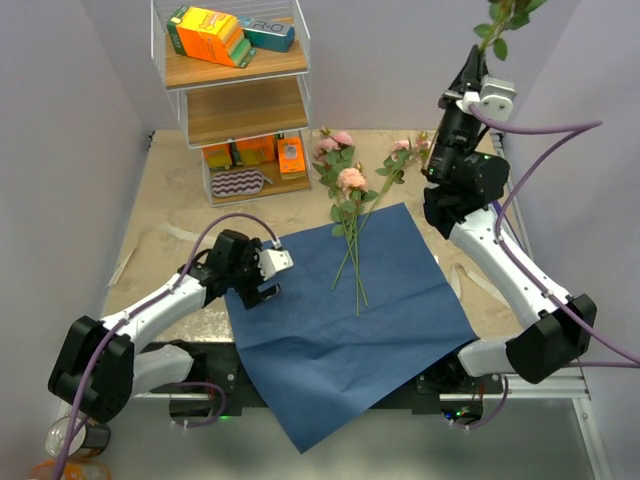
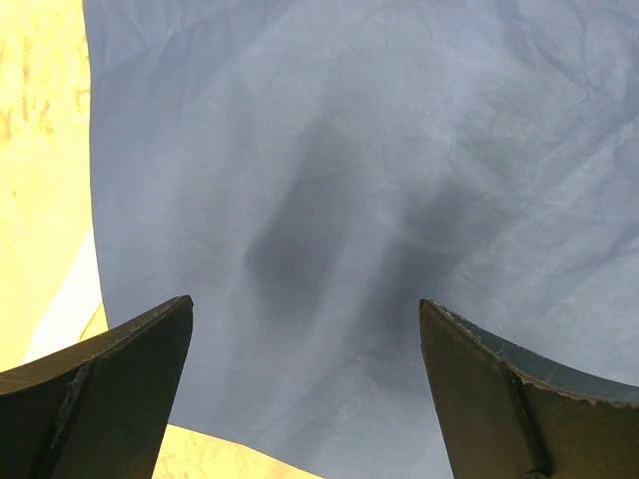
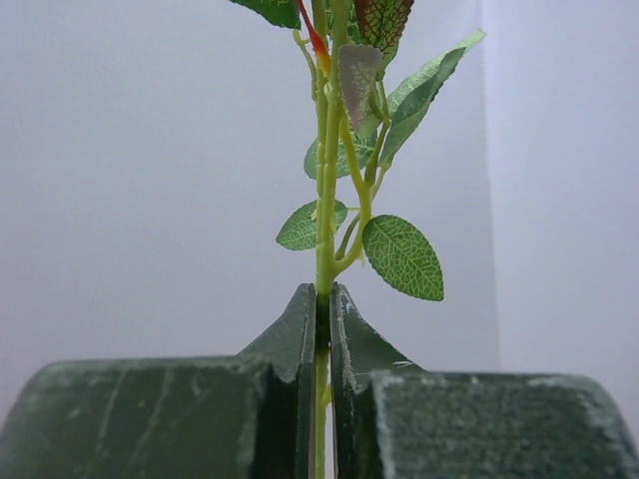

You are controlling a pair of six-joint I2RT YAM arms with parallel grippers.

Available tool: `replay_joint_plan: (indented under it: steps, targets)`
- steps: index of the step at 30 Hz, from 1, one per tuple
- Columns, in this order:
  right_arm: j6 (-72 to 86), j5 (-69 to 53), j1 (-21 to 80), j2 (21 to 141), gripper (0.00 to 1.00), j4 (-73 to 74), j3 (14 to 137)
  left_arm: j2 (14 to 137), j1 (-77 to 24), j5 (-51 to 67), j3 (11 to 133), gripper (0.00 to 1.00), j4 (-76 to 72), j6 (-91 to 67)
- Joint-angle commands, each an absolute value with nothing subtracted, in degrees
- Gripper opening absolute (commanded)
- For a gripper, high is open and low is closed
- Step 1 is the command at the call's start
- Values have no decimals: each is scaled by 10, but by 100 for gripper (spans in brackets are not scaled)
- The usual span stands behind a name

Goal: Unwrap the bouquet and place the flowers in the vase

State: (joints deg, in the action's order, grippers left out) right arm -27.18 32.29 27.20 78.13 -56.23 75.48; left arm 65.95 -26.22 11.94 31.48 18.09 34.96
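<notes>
The bouquet is undone: its blue paper (image 1: 340, 310) lies flat in the middle of the table. Several flowers (image 1: 350, 185) with pink blooms and long green stems rest across the paper's far edge. One more flower stem (image 3: 325, 190) with green leaves stands upright, and my right gripper (image 3: 322, 294) is shut on it. In the top view that gripper (image 1: 478, 52) is raised high at the back right, with leaves (image 1: 505, 20) above it. My left gripper (image 1: 280, 262) hangs open low over the paper's left edge, its fingers (image 2: 130, 369) wide apart above bare blue paper (image 2: 359, 180). The vase is out of view.
A wire shelf with wooden boards (image 1: 235, 90) stands at the back left. It carries an orange box (image 1: 205, 35) and a teal box (image 1: 268, 32) on top, and small orange packs (image 1: 255, 152) at the bottom. Pale walls close in on both sides.
</notes>
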Motion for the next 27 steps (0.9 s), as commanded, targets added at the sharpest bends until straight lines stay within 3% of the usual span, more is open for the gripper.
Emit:
replay_joint_plan:
  steps: [1, 10, 27]
  targets:
    - [-376, 331, 261, 805, 0, -693, 823, 654, -254, 141, 332, 100, 199, 349]
    - [-407, 311, 216, 843, 0, -722, 860, 669, -253, 139, 349, 100, 214, 352]
    - [-368, 320, 168, 828, 0, -713, 788, 677, -251, 133, 359, 100, 216, 358]
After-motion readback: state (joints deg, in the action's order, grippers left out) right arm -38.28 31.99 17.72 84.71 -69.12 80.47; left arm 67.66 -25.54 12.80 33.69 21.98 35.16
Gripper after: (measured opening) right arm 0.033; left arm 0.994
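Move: The vase that will take the flowers I hold stands far below my right hand, its middle some 45 cm down, about 9 cm ahead and 4 cm to the right. The loose rose bunch lies about 7 cm ahead and 15 cm left, near 55 cm down; the purple box is roughly 4 cm ahead, 22 cm right and equally low. From my left hand the vase is about 23 cm ahead, 41 cm right and 7 cm up. With my right hand still pinching the flower stems high above the table, I swing them about 7 cm to the right across the vase's side of the workspace. I first finish the lift by some 5 cm, easing slightly back, then come forward again and sink a little, turning the wrist clockwise some 15 degrees and tipping the fingers slightly farther up. ##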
